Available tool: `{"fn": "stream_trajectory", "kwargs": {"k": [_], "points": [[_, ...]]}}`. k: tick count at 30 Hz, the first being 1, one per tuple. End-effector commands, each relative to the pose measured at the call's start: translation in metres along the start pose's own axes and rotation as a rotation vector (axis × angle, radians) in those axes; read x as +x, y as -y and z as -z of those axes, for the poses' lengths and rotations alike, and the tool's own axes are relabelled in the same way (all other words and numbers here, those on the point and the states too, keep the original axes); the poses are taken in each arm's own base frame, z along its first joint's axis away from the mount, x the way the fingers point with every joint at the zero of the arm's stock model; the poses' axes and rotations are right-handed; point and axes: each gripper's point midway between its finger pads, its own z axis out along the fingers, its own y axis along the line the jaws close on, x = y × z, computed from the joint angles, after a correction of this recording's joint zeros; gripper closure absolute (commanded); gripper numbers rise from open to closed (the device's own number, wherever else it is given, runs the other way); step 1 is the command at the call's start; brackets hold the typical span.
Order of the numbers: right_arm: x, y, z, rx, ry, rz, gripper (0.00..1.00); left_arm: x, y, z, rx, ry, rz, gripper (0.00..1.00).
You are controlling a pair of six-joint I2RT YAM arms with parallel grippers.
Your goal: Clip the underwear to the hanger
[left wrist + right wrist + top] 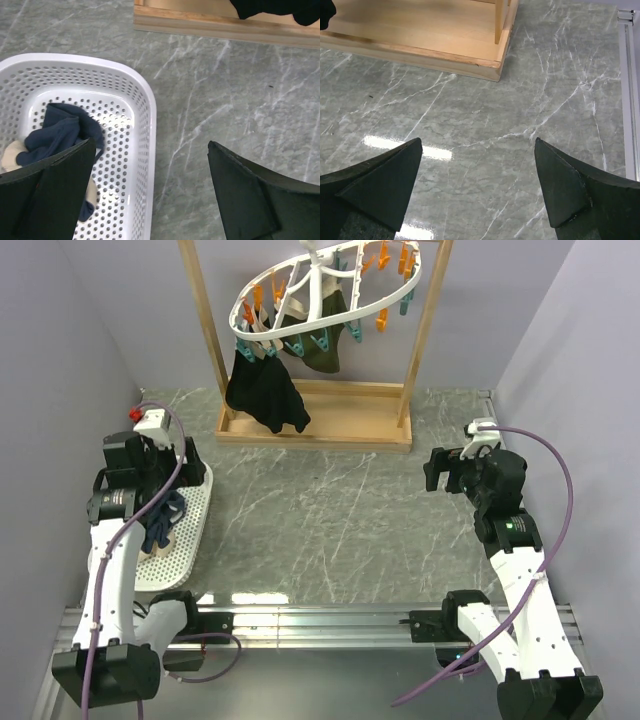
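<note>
The navy underwear (56, 136) with a pale inner band lies crumpled in a white perforated basket (146, 105) at the table's left (197, 525). My left gripper (151, 150) hovers open over the basket's right rim, one finger above the underwear and nothing between the jaws; the top view shows this gripper (176, 466) above the basket. The hanger (330, 285), a white oval ring with orange and teal pegs, hangs at the back. My right gripper (478, 145) stands open and empty over bare table at the right (437, 470).
A tall wooden frame stand (315, 425) carries the hanger; its base tray lies at the table's back (420, 40). A black garment (266, 392) and an olive-green one (325, 348) hang from pegs. A metal rail (629, 90) runs along the right edge.
</note>
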Motion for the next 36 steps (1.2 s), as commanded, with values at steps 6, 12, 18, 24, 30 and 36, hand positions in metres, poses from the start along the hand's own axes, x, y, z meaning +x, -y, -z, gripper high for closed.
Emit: {"fn": "stream_trajectory", "kwargs": {"k": [6,12,18,24,30,36], "points": [[-0.011,-0.001,0.002,-0.017,0.025,0.035,0.0,0.002,-0.046,-0.002,-0.172,-0.192,-0.091,0.01],[0.003,-0.01,-0.001,-0.077,-0.048,0.04,0.0,0.023,-0.079,0.005,-0.209,-0.289,-0.117,0.01],[0.006,-0.017,-0.007,-0.124,-0.098,0.032,0.0,0.064,-0.133,0.0,-0.324,-0.399,-0.065,0.05],[0.006,-0.018,-0.009,-0.135,-0.11,0.032,0.0,0.092,-0.162,-0.023,-0.386,-0.466,0.052,0.2],[0.007,-0.019,-0.011,-0.14,-0.126,0.027,0.0,0.094,-0.171,-0.051,-0.398,-0.424,0.128,0.23],[0.007,-0.019,-0.012,-0.144,-0.135,0.023,0.0,0.118,-0.179,-0.067,-0.406,-0.46,0.156,0.24]]}}
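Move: The navy underwear lies in the white basket about 13 cm to the left hand's left, roughly level with it fore and aft, and some 20 cm below. The basket's middle is about 15 cm left and 2 cm back, at similar depth; the wooden stand's base is centred about 24 cm ahead and 30 cm right, also some 20 cm down. From the right hand the underwear is roughly 70 cm left, level fore and aft, and 22 cm below. Leftward first, then steeply down, the left hand swings about 15 cm across and sinks as far towards the navy underwear in the basket, bowing back a few centimetres on the way before easing forward again. Its fingers tip down some 30 degrees, turn counter-clockwise and narrow slightly, still well apart. The right hand, empty and open, sinks about 3 cm, drifting left and tipping down a little. ##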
